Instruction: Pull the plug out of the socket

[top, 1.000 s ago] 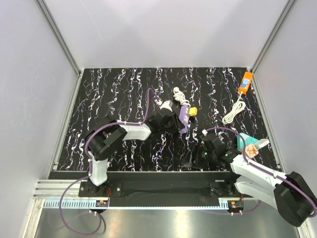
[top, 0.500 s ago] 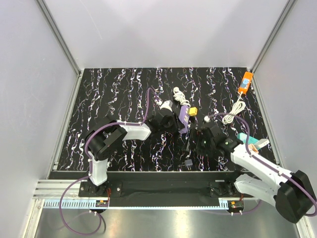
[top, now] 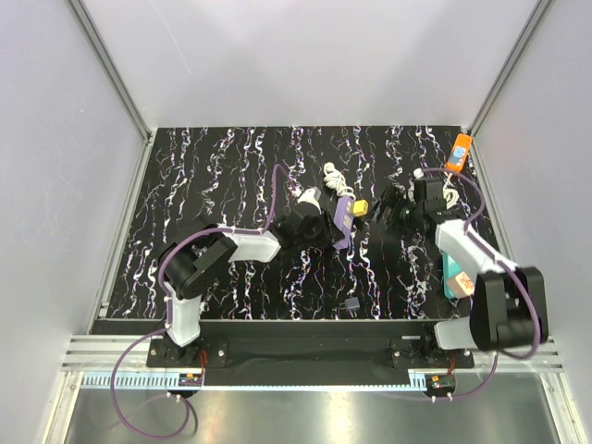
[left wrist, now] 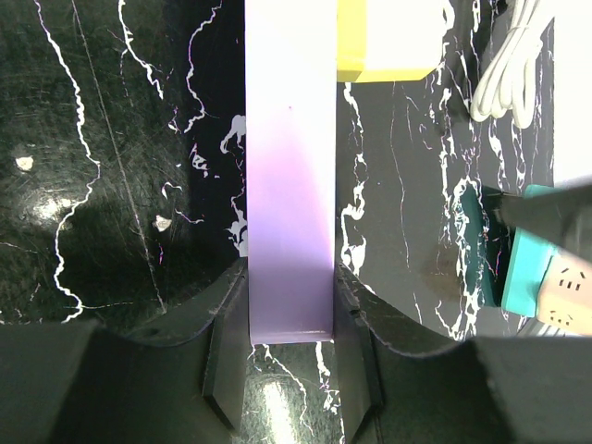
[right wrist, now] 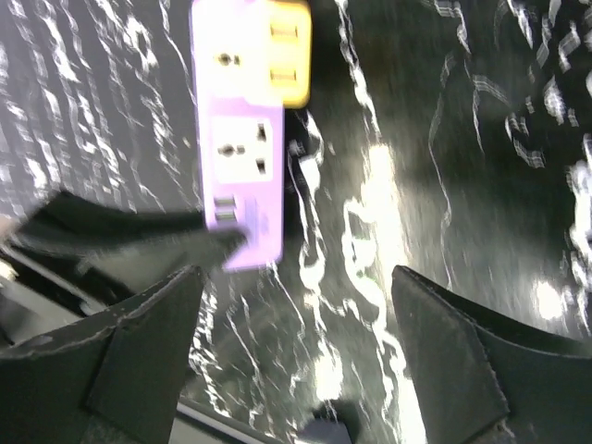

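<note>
The purple socket strip (top: 344, 220) lies mid-table, and my left gripper (top: 326, 228) is shut on its near end. In the left wrist view both fingers press the sides of the strip (left wrist: 289, 203), and my left gripper (left wrist: 289, 370) sits just behind its end. A yellow plug (top: 361, 208) sits in the strip's far end (left wrist: 384, 42). My right gripper (top: 390, 208) hovers just right of the yellow plug, open and empty. The blurred right wrist view looks down on the strip (right wrist: 236, 139) and the yellow plug (right wrist: 289, 51), both ahead of my right gripper (right wrist: 296, 370).
A small dark piece (top: 351, 304) lies loose near the front edge. A teal power strip (top: 453, 277) lies at the right, beside the right arm. An orange device (top: 458, 153) sits at the back right, and a coiled white cable (top: 335, 176) lies behind the purple strip.
My right arm swung from the front edge toward the back, up beside the yellow plug. Its jaws opened and left the small dark piece on the table. The left gripper kept its grip.
</note>
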`<action>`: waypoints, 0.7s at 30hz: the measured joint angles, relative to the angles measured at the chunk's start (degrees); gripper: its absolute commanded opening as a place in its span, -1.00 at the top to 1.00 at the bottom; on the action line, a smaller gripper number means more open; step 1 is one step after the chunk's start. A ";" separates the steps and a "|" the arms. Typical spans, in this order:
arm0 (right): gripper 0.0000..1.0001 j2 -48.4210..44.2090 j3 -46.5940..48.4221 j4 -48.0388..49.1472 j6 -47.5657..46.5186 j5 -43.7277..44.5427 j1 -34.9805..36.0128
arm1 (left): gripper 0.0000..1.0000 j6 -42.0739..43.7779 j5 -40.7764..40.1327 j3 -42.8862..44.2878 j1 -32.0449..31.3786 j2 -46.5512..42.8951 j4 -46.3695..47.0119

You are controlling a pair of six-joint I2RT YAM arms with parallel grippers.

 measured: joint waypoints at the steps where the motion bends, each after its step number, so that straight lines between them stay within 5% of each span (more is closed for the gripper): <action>1: -0.85 1.95 0.68 1.40 -0.02 -1.84 -1.07 | 1.00 0.00 0.11 -0.13 0.07 0.00 0.24; 11: -0.72 17.64 8.68 11.56 0.85 -11.34 -3.19 | 1.00 -0.13 0.90 -1.16 0.48 -0.07 1.97; 21: -0.67 23.39 11.69 14.53 2.56 -14.58 -3.19 | 1.00 -0.11 1.97 -1.75 0.96 -0.24 2.64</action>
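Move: From the right gripper, the yellow plug lies about 10 cm ahead, 6 cm to the left and 6 cm lower. It sits on the purple socket strip, whose middle is some 6 cm ahead of this gripper, 12 cm to its left and 6 cm down. The white cord bundle lies roughly 20 cm ahead, 13 cm left and 8 cm below. From the left gripper, the plug is about 10 cm ahead, 7 cm right and about level. Bring the right gripper forward about 8 cm towards the yellow plug, drifting some 3 cm left and sinking a little, fast at first and then easing off. Roll the wrist about 10 degrees as you go, its left side rising, and keep the fingers wide open, stopping short of closing on the plug. Keep the left gripper pinching the near end of the socket strip, holding the strip practically still. ##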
